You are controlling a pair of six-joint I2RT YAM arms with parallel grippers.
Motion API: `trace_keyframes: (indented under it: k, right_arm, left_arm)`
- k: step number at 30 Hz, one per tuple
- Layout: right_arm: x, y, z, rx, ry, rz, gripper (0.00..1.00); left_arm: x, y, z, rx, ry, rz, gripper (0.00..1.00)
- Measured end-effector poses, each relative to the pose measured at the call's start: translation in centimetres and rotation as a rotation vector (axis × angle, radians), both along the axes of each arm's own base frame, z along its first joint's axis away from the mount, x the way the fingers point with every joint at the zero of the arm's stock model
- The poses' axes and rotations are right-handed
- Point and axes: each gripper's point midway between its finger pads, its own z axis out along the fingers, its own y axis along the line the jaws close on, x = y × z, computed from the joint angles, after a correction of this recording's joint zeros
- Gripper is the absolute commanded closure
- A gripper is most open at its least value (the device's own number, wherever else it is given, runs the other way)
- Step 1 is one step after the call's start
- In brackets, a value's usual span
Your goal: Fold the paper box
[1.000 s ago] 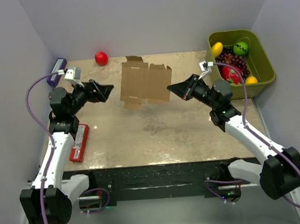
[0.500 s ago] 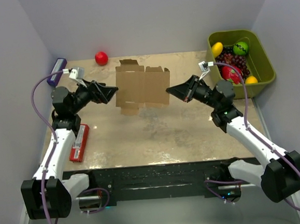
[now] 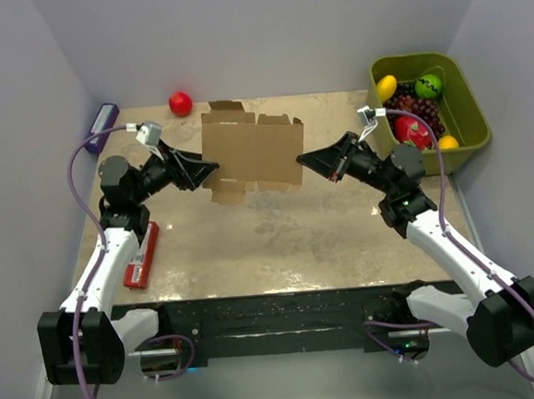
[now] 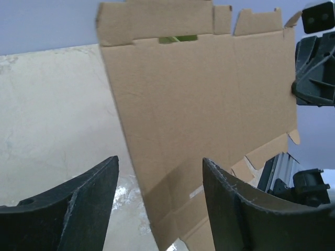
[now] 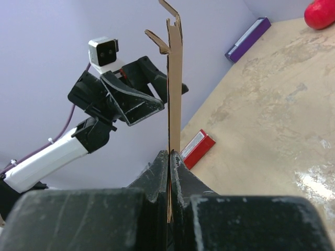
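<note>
The paper box [image 3: 252, 154] is a flat brown cardboard blank held up on edge above the middle of the table. My right gripper [image 3: 303, 162] is shut on its right edge; in the right wrist view the blank [image 5: 174, 78] runs edge-on out of the closed jaws [image 5: 170, 152]. My left gripper [image 3: 211, 170] is at the blank's left edge. In the left wrist view its fingers stand apart on either side of the cardboard [image 4: 209, 104], with the gripper [image 4: 159, 161] open and gaps showing on both sides.
A flat red packet [image 3: 142, 254] lies by the left arm. A purple box [image 3: 104, 126] sits at the far left wall and a red ball [image 3: 180, 103] at the back. A green bin [image 3: 440, 160] of fruit stands at the back right.
My left gripper has moved right until its jaws straddle the blank's left edge, and they have narrowed. The right gripper has raised the blank slightly, still gripping it.
</note>
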Motion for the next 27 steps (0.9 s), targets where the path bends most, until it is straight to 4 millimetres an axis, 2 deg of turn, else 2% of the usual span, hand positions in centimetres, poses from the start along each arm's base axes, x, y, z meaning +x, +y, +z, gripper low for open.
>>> trace_keyframes:
  k: [10, 12, 13, 15, 21, 22, 23, 25, 26, 27]
  right_arm:
    - [0.0, 0.0, -0.1, -0.006, -0.004, -0.002, 1.0]
    - [0.1, 0.0, -0.1, -0.009, -0.007, -0.003, 1.0]
    - [0.1, 0.0, -0.2, -0.012, -0.007, -0.003, 1.0]
    - [0.1, 0.0, -0.4, -0.018, -0.008, -0.005, 1.0]
    - [0.3, 0.1, -1.4, -0.058, -0.006, -0.012, 0.98]
    - [0.5, 0.1, -1.8, -0.071, 0.001, -0.019, 0.88]
    - [0.7, 0.0, -2.3, -0.087, 0.012, -0.03, 0.63]
    - [1.5, -0.3, -3.5, -0.141, 0.041, -0.064, 0.36]
    - [1.7, -0.5, -3.9, -0.168, 0.048, -0.081, 0.19]
    - [2.2, -0.9, -4.3, -0.209, 0.05, -0.116, 0.13]
  left_arm:
    - [-0.4, -0.5, 0.1, 0.004, -0.013, -0.027, 0.72]
    - [-0.4, -0.5, 0.1, 0.004, -0.014, -0.027, 0.81]
    - [-0.4, -0.5, 0.1, 0.005, -0.015, -0.027, 0.91]
    - [-0.4, -0.5, 0.1, 0.004, -0.013, -0.025, 1.0]
    - [-0.1, -0.7, -0.6, 0.017, 0.008, -0.016, 1.0]
    - [-0.1, -0.7, -0.8, 0.022, 0.011, -0.015, 1.0]
    - [0.0, -0.6, -1.0, 0.029, 0.016, -0.013, 1.0]
    - [0.1, -0.5, -1.6, 0.053, 0.025, -0.008, 1.0]
    - [0.2, -0.5, -1.8, 0.066, 0.028, -0.009, 1.0]
    - [0.2, -0.5, -2.0, 0.083, 0.029, -0.012, 1.0]
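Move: The right gripper already holds the paper box by its right edge in the air. The middle of the sheet is about 10 cm to its left and 4 cm ahead, nearly level. From the half-open left gripper, already straddling the left edge, that middle is 10 cm right, 1 cm ahead and 4 cm up. The red box lies on the table some 12 cm back and 23 cm left of the left hand, the red ball about 34 cm ahead and 12 cm left; both are roughly 26 cm below. Hold the left gripper nearly still and shut it fully, so its fingertips pinch the paper box's left edge. Only then sink both hands, the left by about 2 cm; drop the right about 4 cm and ease it some 2 cm forward, rolling its left side down, and open its fingers to let go of the right edge. ##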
